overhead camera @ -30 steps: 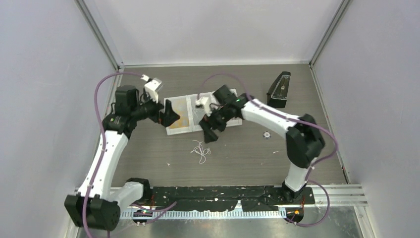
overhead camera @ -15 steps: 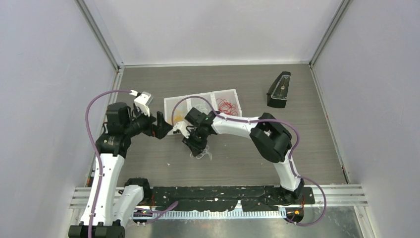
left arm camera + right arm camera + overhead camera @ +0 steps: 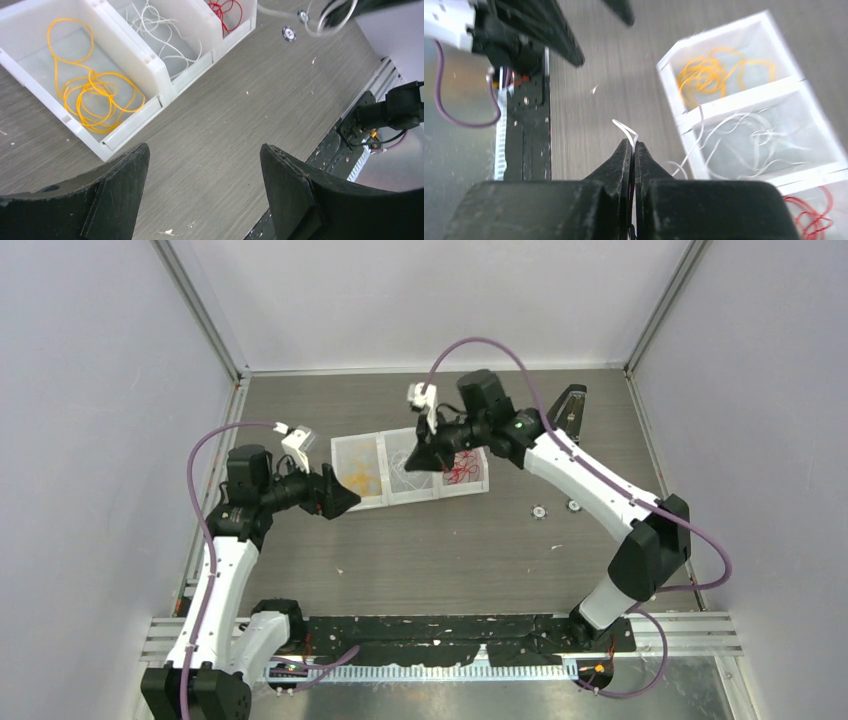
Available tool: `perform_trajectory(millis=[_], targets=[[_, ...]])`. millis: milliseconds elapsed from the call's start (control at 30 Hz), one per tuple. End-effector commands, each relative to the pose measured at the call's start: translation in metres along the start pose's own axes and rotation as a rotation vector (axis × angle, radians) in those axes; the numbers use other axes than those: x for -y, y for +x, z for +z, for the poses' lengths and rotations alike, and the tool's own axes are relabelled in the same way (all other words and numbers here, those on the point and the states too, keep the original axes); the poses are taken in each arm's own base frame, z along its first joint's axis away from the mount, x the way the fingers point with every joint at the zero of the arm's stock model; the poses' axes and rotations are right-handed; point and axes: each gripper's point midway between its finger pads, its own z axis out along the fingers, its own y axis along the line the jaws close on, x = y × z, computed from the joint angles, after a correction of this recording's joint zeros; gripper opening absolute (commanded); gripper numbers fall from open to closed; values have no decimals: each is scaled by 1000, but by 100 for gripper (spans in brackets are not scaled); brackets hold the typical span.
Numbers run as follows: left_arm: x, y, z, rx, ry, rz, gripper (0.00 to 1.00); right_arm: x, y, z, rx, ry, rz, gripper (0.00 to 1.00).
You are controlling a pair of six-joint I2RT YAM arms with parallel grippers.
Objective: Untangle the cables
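A white three-compartment tray (image 3: 392, 502) holds sorted cables: yellow-orange cables (image 3: 87, 90) in the left bin, white cables (image 3: 160, 30) in the middle, red cables (image 3: 225, 10) on the right. My right gripper (image 3: 634, 144) is shut on a thin white cable (image 3: 626, 130) whose loop sticks out past the fingertips; it hangs above the middle bin (image 3: 410, 468). More white strands trail from it over the bin wall (image 3: 696, 125). My left gripper (image 3: 204, 150) is open with nothing in it, above bare table just in front of the yellow bin.
A black wedge-shaped object (image 3: 565, 420) stands at the back right. Two small round discs (image 3: 538, 511) (image 3: 574, 505) lie on the table right of the tray. The black base strip (image 3: 450, 625) runs along the near edge. Side walls close in.
The right gripper went down to the white bundle on the table, shut on it and carried it up over the tray. The left gripper drew back left and narrowed slightly.
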Motion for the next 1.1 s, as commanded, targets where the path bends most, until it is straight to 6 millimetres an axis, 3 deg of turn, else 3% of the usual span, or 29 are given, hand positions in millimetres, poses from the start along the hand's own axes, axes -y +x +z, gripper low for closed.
perform_trajectory(millis=[0, 67, 200, 467, 600, 767, 1067], targets=[[1, -26, 3, 95, 15, 20, 83, 34, -54, -24, 194, 32, 65, 5], [-3, -31, 4, 108, -1, 9, 83, 60, -65, -28, 246, 68, 145, 5], [-6, -38, 4, 115, -26, 4, 83, 106, -67, -13, 304, 173, 295, 5], [-16, -44, -4, 111, -118, 5, 83, 172, -23, 36, 319, 323, 507, 5], [-20, -44, -7, 101, -150, 9, 82, 191, 11, 65, 240, 402, 492, 5], [-26, -48, -9, 96, -186, 31, 82, 211, 59, 77, 110, 619, 503, 5], [-36, -55, -8, 96, -215, 19, 82, 200, 101, 99, -60, 781, 344, 7]])
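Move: The right hand, already pinching the white cable, has the tray's middle compartment about 17 cm ahead, 1 cm to its left and 20 cm below. At the same depth, the yellow cable's compartment is roughly 15 cm ahead and 12 cm left, and the red cable's about 18 cm ahead and 11 cm right. From the empty left hand the middle compartment is some 19 cm ahead, 14 cm right and 17 cm below. Right hand carries its white cable some 17 cm forward, then down to the middle compartment, left edging forward. ##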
